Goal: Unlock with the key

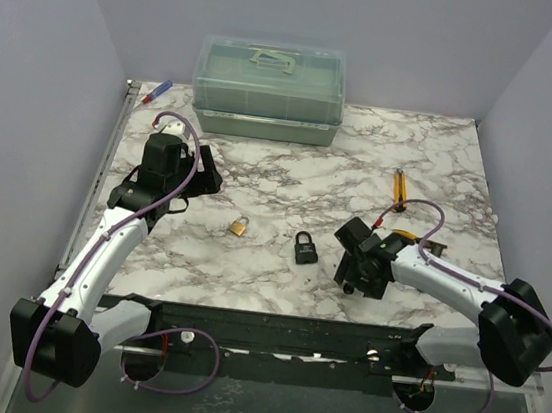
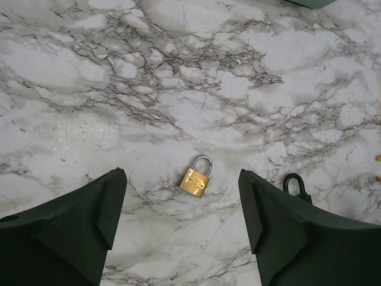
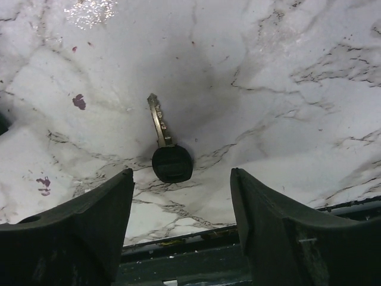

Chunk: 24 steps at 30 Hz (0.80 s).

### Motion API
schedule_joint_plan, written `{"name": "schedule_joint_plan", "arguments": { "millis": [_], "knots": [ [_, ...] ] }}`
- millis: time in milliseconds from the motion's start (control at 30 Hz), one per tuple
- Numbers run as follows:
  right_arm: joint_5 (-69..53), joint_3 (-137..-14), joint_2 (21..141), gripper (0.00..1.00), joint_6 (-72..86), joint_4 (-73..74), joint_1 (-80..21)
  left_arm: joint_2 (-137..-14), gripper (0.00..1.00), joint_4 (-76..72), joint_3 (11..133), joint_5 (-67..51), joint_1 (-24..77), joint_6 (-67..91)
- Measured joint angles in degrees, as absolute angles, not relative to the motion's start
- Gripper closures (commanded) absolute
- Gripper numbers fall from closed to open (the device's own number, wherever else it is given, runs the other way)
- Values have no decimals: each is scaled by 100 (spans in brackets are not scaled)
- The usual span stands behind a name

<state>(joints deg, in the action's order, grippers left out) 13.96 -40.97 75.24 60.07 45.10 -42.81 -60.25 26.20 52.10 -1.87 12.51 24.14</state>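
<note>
The key lies flat on the marble, with a rounded black head and a thin shaft pointing away from my right gripper. That gripper hovers just above it, open, and the key's head sits just beyond the gap between the fingertips. In the top view the right gripper is right of the black padlock. The small brass padlock lies ahead of my left gripper, which is open and holds nothing. The black padlock's shackle peeks out behind the left gripper's right finger.
A green lidded box stands at the back. An orange-handled tool lies at the right, and a red and blue pen at the back left. The table's near edge and black rail run close to the right gripper.
</note>
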Motion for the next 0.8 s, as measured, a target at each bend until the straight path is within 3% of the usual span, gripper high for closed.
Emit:
{"name": "schedule_joint_plan", "arguments": {
  "millis": [200,600,800],
  "knots": [
    [1433,-4062,7795,41,6060,4407,-4281,-6025,18,2620,5210,-185,1278,2414],
    [1431,-4069,7953,51,5999,4250,-4281,-6025,19,2622,5210,-174,1288,2414],
    [1424,-4154,8068,68,5933,4189,-4311,-6025,19,2622,5210,-167,1288,2414]
  ]
}}
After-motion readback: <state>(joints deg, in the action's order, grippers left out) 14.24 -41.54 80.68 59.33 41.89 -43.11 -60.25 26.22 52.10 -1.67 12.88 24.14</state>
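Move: The key lies just under the right hand, its middle about 2 cm ahead, 1 cm to the left and 2 cm below; its round head is the nearer end. The black lock stands about 9 cm ahead and 12 cm left of this hand, and the gold padlock roughly 14 cm ahead and 29 cm left, both some 2 cm below. From the idle left hand the key is about 13 cm back, 34 cm right and 19 cm below. Lower the right gripper about 1.5 cm so its fingertips straddle the black head of the key, and keep narrowing the already closing fingers to roughly half their starting gap. Once down, ease forward and left about half a centimetre each with the wrist nearly still, until the tips meet the sides of the head. ##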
